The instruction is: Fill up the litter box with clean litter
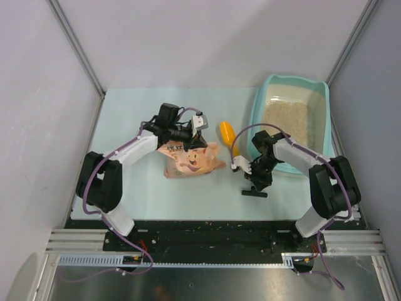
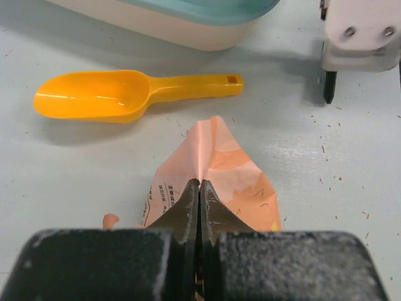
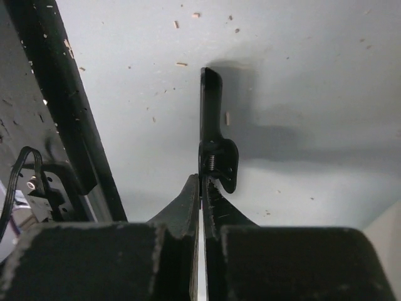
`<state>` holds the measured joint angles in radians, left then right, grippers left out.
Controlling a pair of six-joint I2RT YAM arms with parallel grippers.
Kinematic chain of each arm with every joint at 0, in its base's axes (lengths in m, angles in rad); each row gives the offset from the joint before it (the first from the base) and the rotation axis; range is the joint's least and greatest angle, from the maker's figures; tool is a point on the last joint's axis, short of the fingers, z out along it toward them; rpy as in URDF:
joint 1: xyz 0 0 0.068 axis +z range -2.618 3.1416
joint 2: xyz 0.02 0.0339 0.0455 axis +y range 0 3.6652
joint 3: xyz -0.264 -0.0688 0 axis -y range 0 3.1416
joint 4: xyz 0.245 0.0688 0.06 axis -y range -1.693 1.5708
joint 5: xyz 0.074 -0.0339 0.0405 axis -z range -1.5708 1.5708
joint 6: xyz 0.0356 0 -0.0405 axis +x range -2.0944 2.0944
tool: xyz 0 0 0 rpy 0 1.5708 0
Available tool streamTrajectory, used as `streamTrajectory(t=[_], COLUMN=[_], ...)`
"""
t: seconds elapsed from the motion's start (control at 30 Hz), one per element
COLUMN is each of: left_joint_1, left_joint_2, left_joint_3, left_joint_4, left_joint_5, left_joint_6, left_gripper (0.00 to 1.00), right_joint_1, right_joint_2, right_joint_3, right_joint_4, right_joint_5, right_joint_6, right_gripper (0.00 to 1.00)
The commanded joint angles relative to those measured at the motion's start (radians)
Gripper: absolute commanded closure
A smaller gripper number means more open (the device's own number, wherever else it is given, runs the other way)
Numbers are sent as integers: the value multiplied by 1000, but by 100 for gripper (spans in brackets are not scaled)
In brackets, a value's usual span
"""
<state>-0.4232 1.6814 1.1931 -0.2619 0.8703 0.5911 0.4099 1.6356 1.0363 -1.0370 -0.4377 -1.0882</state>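
The light-teal litter box [image 1: 259, 108] stands at the back right, its near wall also in the left wrist view [image 2: 188, 28]. Pale beige clean litter [image 1: 287, 120] covers its floor. A pink-orange printed bag [image 1: 191, 161] lies mid-table, and my left gripper [image 1: 198, 138] is shut on its pinched top [image 2: 210, 157], the jaws [image 2: 200, 187] pressed together. Left of the box, near the front edge, my right gripper [image 1: 257, 183] points down. It is shut [image 3: 202, 180] on the end of a thin black spring clip [image 3: 211, 119], which also shows under it from above [image 1: 255, 193].
An orange plastic scoop [image 1: 227, 132] lies between the bag and the litter box, bowl to the left in the left wrist view [image 2: 119, 95]. Stray granules dot the table [image 3: 182, 63]. The black base rail [image 3: 56, 94] runs close along the right gripper's side.
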Motion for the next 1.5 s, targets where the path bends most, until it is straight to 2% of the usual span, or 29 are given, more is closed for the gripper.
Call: streamTrajectory(t=[0.0,0.13,0.3,0.47,0.6,0.97,1.1,1.2,1.23,1.3,1.47], left_joint_1=[4,4,4,4,3,8,11,14,14,14,14], left_joint_2=[9,17,15,14,12,17,31,41,44,46,55], left_joint_3=[8,14,17,11,14,22,34,43,45,43,51], left_joint_4=[-20,-22,-20,-20,-20,-20,-20,-20,-20,-19,-20], left_joint_5=[2,6,7,10,6,24,55,87,93,104,133], left_joint_6=[-17,-17,-19,-20,-20,-39,-66,-88,-91,-99,-111], left_gripper=[100,100,100,100,100,99,92,82,75,70,67], right_joint_1=[4,12,17,43,63,76,84,96,98,101,116], right_joint_2=[-100,-155,-135,-31,70,161,161,165,165,168,175], right_joint_3=[79,183,341,563,640,622,611,602,599,599,591], right_joint_4=[-78,-173,-227,-149,-77,132,183,198,206,216,224], right_joint_5=[-38,-101,-171,-182,-161,-165,-168,-147,-147,-148,-137], right_joint_6=[-108,-168,-173,-72,-4,172,235,249,257,266,274], right_gripper=[100,100,100,100,100,100,100,100,100,100,100])
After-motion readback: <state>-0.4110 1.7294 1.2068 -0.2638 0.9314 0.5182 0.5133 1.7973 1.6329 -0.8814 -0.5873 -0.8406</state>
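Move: About 13 cm ahead, 23 cm to the left and 10 cm above the right hand, which already holds the black clip, stands the gathered mouth of the litter bag. The left fingers already pinch it, so it lies right at that hand. From the right hand, the yellow scoop lies about 17 cm ahead and 9 cm left, near its height, and the litter box's middle some 24 cm ahead and 15 cm right. Carrying the pinched black clip up from the table, the right hand arcs forward and left towards the bag's mouth, about 14 cm each way; it climbs some 16 cm, then sinks about 3, its fingertips swinging forward and left by nearly 30 degrees. Late on, the left fingers open a third and sink about 1 cm around the fold as the clip's jaw end comes up to it. ##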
